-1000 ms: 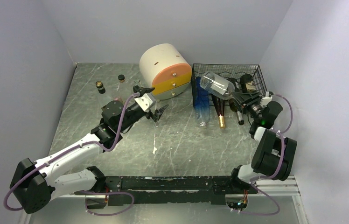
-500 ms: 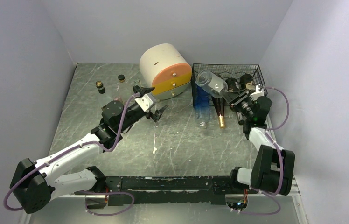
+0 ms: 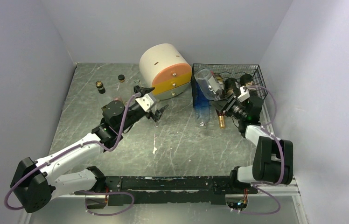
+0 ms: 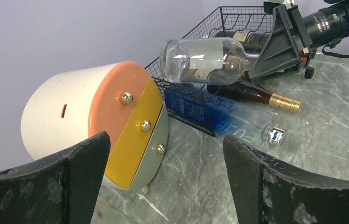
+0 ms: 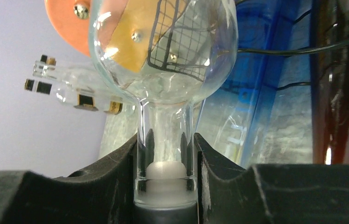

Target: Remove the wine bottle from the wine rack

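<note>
A clear glass wine bottle hangs in the air over the left front of the black wire-mesh wine rack, its base pointing up and left. My right gripper is shut on its neck; in the right wrist view the corked neck sits pinched between the two black pads. The bottle also shows in the left wrist view, above the rack's mesh front. My left gripper stands open and empty beside the drawer unit, left of the rack.
A cream-and-orange drum drawer unit stands left of the rack. A blue bottle and a dark bottle with a gold cap stick out of the rack's front onto the table. Two small bottles stand at the back left.
My right arm has swung left and forward with the clear bottle, whose base has tipped up and toward the rack's left side. The left arm has stayed put.
</note>
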`<control>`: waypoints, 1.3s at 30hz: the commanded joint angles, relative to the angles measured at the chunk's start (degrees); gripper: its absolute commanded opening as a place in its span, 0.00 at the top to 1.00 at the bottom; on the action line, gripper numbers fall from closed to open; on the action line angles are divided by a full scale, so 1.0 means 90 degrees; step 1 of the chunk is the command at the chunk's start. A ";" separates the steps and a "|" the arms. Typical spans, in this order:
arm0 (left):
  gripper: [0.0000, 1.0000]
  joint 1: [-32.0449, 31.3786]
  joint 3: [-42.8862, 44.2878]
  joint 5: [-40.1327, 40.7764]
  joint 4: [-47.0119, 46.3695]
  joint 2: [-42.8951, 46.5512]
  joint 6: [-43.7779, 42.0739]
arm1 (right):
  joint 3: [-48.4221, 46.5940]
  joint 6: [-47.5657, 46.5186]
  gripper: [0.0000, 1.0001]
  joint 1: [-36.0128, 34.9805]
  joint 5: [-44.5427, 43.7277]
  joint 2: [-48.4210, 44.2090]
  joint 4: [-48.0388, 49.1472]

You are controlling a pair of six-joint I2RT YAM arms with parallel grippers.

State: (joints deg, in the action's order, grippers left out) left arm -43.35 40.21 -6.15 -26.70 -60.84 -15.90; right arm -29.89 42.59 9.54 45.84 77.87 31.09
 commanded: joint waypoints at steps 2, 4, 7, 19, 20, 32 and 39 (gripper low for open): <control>0.06 -0.0050 0.0059 0.0126 -0.0093 -0.0078 -0.0086 | -0.0144 -0.0107 0.84 -0.0097 0.0481 0.0619 -0.0150; 0.06 -0.0042 0.0055 0.0130 -0.0108 -0.0085 -0.0079 | -0.0244 0.0033 0.82 -0.0121 0.0595 0.0825 0.0029; 0.06 -0.0042 0.0047 0.0150 -0.0106 -0.0092 -0.0089 | -0.0394 0.0107 0.79 -0.0173 0.0695 0.1005 0.0081; 0.05 -0.0049 0.0061 0.0110 -0.0093 -0.0076 -0.0030 | -0.0649 0.0207 0.53 -0.0337 0.0581 0.1246 0.0103; 0.04 -0.0051 0.0062 0.0104 -0.0098 -0.0076 -0.0022 | -0.0696 0.0231 0.48 -0.0337 0.0630 0.1306 0.0146; 0.03 -0.0048 0.0046 0.0130 -0.0110 -0.0094 -0.0013 | -0.1218 0.0233 0.28 -0.0334 0.0831 0.1832 0.0149; 0.03 -0.0049 0.0070 0.0064 -0.0076 -0.0129 0.0014 | -0.1449 0.0103 0.17 -0.0333 0.0859 0.1779 -0.0156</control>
State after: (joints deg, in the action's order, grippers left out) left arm -43.35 40.21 -5.58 -26.70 -61.69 -16.08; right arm -41.06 44.80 6.37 53.87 93.91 31.31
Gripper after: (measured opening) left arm 0.970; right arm 0.822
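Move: The right hand holds the clear wine bottle by its neck, its body sticking out ahead and to the left. The rack's left end, where that bottle is being laid, is some 8 cm ahead, 6 cm left and 3 cm below. From the hand, the blue bottle lies about level fore-and-aft, 7 cm left and 8 cm lower; the dark gold-necked bottle is about 1 cm ahead, neither left nor right, 7 cm below. From the left hand that rack end is roughly 7 cm ahead, 18 cm right and 16 cm down. Leftward first, the right hand swings the bottle's neck about 3 cm over towards the blue bottle, turning some 10 degrees counter-clockwise and sinking slightly. Then it pushes forward another 2–3 cm towards the rack's left end, its fingers opening wide around the neck and giving up their pinch. ##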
